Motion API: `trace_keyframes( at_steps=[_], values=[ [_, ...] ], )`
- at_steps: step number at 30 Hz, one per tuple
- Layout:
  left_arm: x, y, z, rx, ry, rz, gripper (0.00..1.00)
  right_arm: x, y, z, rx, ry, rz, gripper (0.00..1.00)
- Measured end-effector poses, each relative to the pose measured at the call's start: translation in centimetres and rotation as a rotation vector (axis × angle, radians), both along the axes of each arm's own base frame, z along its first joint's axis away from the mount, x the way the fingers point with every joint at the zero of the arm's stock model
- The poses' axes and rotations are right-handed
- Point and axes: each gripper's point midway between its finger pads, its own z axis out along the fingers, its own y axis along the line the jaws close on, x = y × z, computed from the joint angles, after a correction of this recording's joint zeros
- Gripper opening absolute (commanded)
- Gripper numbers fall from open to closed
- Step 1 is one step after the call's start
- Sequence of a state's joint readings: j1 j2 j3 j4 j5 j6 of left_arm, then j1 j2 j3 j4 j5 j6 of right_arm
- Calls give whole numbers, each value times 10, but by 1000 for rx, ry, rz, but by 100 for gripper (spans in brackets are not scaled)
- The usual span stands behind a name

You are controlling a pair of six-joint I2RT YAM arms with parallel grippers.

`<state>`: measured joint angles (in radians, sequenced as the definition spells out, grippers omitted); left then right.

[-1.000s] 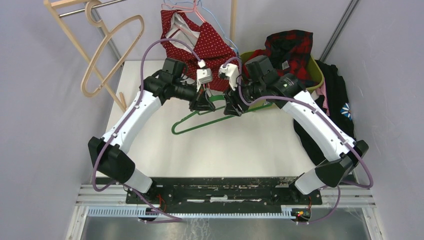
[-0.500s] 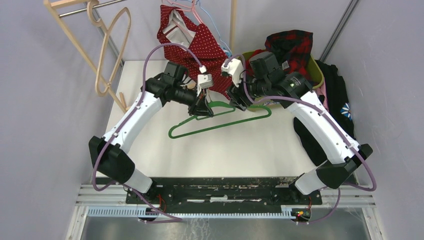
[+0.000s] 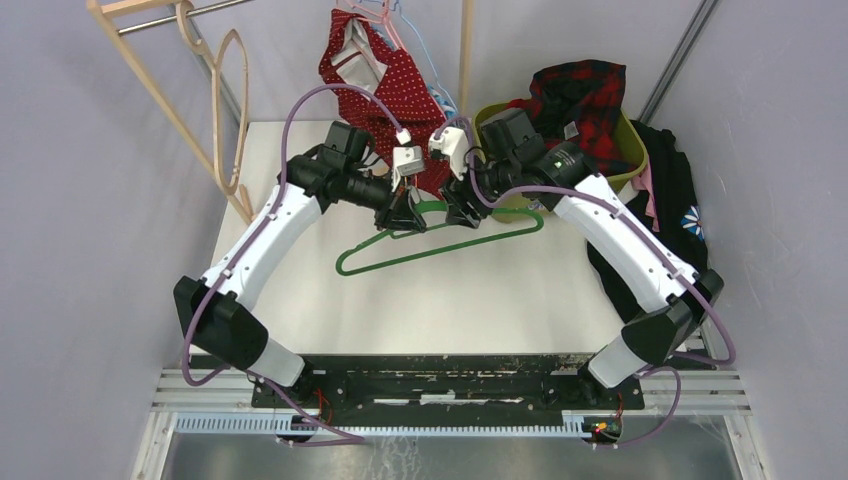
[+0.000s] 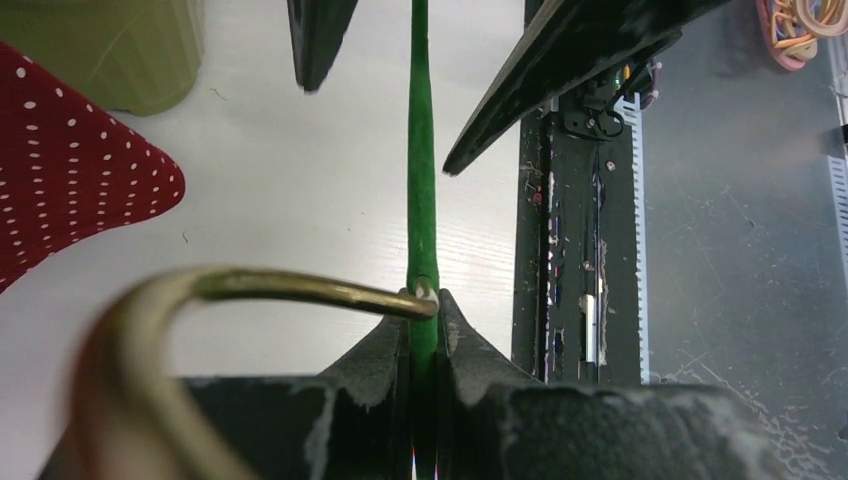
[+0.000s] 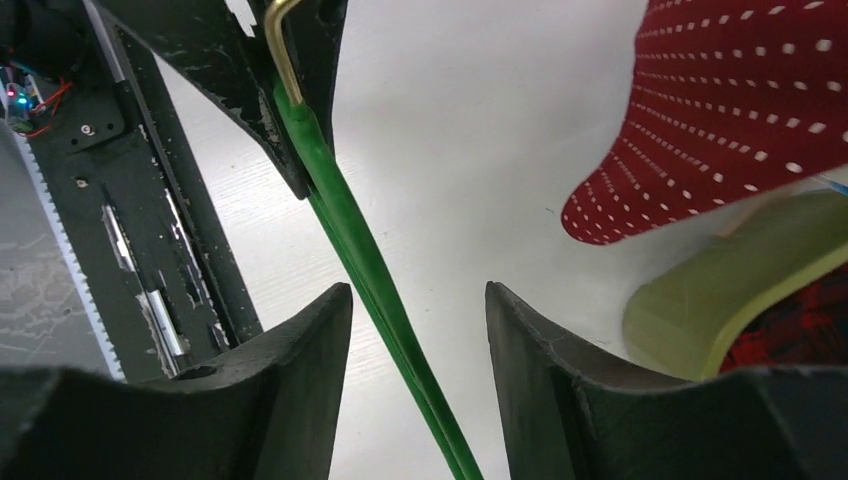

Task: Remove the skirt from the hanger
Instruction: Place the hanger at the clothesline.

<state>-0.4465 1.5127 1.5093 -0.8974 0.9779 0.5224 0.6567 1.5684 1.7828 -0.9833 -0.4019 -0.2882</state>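
Note:
A bare green hanger (image 3: 440,245) hangs tilted just above the table, with no cloth on it. My left gripper (image 3: 405,212) is shut on its neck (image 4: 421,150), just below the brass hook (image 4: 270,287). My right gripper (image 3: 462,213) stands open astride the hanger's arm (image 5: 360,250), its fingers (image 5: 300,340) apart from the green bar. A red white-dotted skirt (image 3: 400,85) hangs behind both grippers from thin pink and blue hangers at the back; its hem (image 5: 720,120) shows in the right wrist view.
An olive basket (image 3: 625,130) at the back right holds a red-and-black plaid garment (image 3: 580,90). Dark clothing (image 3: 670,180) drapes off the table's right edge. A wooden hanger (image 3: 225,110) dangles from the rack at the back left. The black base rail (image 4: 560,250) runs along the near edge.
My right gripper has barely moved and its jaws have widened. The green hanger stayed about where it was. The wooden hanger on the rack has swung edge-on.

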Motion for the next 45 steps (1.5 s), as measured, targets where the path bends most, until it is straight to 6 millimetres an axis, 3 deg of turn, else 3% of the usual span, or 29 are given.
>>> trace_keyframes(
  at_steps=[4, 6, 7, 8, 15, 19, 26, 29, 32, 35, 36, 40, 45],
  values=[
    [0, 0, 4, -2, -6, 0, 3, -2, 8, -16, -2, 58, 18, 46],
    [0, 1, 4, 1, -7, 2, 3, -5, 11, -25, -2, 91, 22, 28],
    [1, 1, 4, 2, -10, 4, 3, -5, 11, -26, -1, 97, 22, 12],
    [3, 2, 3, 6, -28, 2, 3, -7, 12, -27, 3, 109, 25, 2],
    [10, 6, 5, 19, -97, 7, 3, -15, 17, -25, 22, 109, 80, 1],
    [22, 12, 10, 53, -166, 71, 3, -5, 19, -20, 28, 64, 63, 1],
    [39, 27, 38, 91, -350, 235, 3, 12, 27, 4, 62, -62, 72, 1],
    [41, 31, 44, 98, -385, 268, 21, 14, 31, 10, 69, -94, 87, 1],
    [48, 34, 50, 110, -428, 310, 59, 14, 33, 13, 82, -94, 90, 1],
    [70, 47, 57, 146, -488, 423, 79, 14, 31, 12, 85, -63, 48, 1],
    [75, 51, 58, 155, -493, 456, 97, 15, 30, 11, 80, -56, 30, 1],
    [92, 60, 78, 133, -540, 555, 99, 13, 23, 3, 56, -5, -9, 1],
    [100, 55, 107, 54, -590, 592, 99, 13, 18, 0, 47, 24, -41, 1]
  ],
)
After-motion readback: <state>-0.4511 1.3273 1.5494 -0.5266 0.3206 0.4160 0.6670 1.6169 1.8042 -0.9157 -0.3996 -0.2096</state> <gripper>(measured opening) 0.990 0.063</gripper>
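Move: My left hand holds the green hanger by its left shoulder. Its right shoulder, which my right hand is about to pinch, lies some 6 cm to the right, roughly level. From my open right hand the spot is about 3 cm below, 1 cm back and 1 cm left. The polka-dot blouse hangs about 16 cm ahead and 5 cm left of my left hand; the green basket stands about 12 cm ahead, 19 cm right and 20 cm below my right. I sink my right hand about 3 cm, drawing slightly back, and shut its fingers on the hanger's right shoulder. With both hands holding, I bring the hanger forward and up. My left hand then opens wide and lets go, still moving forward, up and a little left towards the polka-dot blouse, about 10 cm each forward and up overall, turning counter-clockwise some 35 degrees and rolling; my right keeps its pinch, easing slightly down and back right. ##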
